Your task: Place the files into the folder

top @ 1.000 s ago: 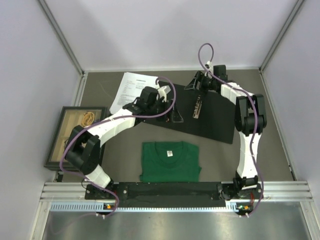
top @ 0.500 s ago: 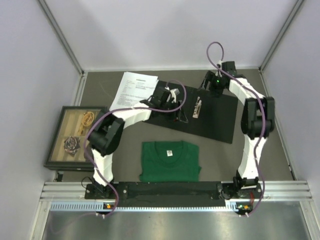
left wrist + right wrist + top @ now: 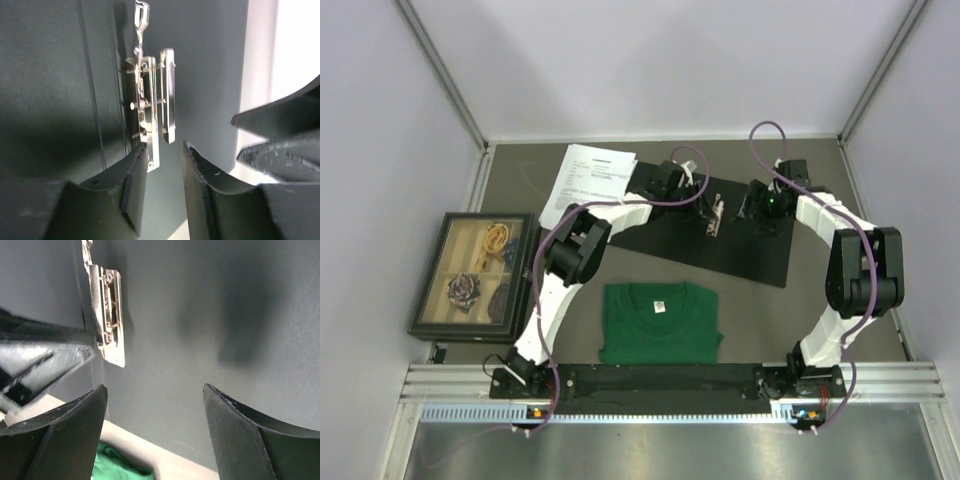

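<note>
The folder (image 3: 750,252) lies open on the table, black inner faces up, its metal clip (image 3: 713,213) along the spine. The files (image 3: 588,180), white printed sheets, rest on the table just left of it. My left gripper (image 3: 696,193) hangs over the spine. In the left wrist view its jaws (image 3: 165,145) stand a narrow gap apart, with the clip (image 3: 152,100) just ahead and the clip's near end beside the left fingertip (image 3: 142,150). My right gripper (image 3: 761,212) hovers over the folder's right face (image 3: 210,315), open wide (image 3: 155,387) and empty.
A folded green T-shirt (image 3: 660,322) lies near the front of the table. A dark-framed picture box (image 3: 475,272) sits at the left. Grey walls enclose the table on three sides. The right gripper's fingers (image 3: 280,125) show close by in the left wrist view.
The left arm swung right from the folder's left edge to the clip and its jaws narrowed. The folder's left cover now lies flat. The right arm came nearer, over the right face.
</note>
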Motion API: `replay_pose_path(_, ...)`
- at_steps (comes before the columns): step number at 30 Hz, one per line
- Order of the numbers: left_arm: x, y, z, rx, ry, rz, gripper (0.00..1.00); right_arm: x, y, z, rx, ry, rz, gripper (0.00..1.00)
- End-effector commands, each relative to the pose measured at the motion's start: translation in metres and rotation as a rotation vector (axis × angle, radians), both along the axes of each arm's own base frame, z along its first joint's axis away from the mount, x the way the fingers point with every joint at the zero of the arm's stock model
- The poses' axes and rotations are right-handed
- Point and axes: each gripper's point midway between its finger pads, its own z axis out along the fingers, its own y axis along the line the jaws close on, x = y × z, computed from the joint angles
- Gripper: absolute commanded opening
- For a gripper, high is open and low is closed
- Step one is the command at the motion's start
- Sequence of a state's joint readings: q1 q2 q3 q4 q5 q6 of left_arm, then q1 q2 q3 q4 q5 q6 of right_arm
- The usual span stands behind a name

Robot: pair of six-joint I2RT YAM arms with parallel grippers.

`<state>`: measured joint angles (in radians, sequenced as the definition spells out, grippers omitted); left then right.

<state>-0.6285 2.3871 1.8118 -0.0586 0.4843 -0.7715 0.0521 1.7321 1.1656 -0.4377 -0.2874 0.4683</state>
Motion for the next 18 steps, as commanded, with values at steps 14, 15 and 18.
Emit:
replay_pose_path(14,-0.003,-0.034,0.026,-0.178,0.048,-0.068,0.52,0.025,0.005,0.061,0.040,-0.186,-0.011,0.77)
replay_pose_path(15,-0.005,-0.028,0.041,-0.180,0.029,-0.068,0.56,0.029,0.005,0.061,0.036,-0.181,-0.019,0.77)
replay_pose_path(18,-0.008,-0.004,0.073,-0.215,0.013,-0.057,0.66,0.035,0.013,0.059,0.021,-0.168,-0.043,0.77)
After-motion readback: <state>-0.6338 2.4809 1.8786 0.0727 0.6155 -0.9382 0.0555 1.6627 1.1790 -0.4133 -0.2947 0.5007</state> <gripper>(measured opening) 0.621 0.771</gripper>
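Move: Just ahead and to the right of the left hand point lies the metal clip of the open folder, about 2 cm forward, 2 cm right and 2 cm lower. From the left hand the papers are some 34 cm left and 8 cm farther out, the green shirt roughly 30 cm back and 13 cm left. From the right hand the clip is about 9 cm left, 2 cm ahead and 5 cm down. Pushing the open folder along the table, the left hand travels right about 4 cm, low over it with its fingers at the clip's near end, tilting roughly 10 degrees; then it eases back left some 1 cm while its fingers spread wider. The right hand, still open, rises about 3.5 cm, staying to the right of the clip. ##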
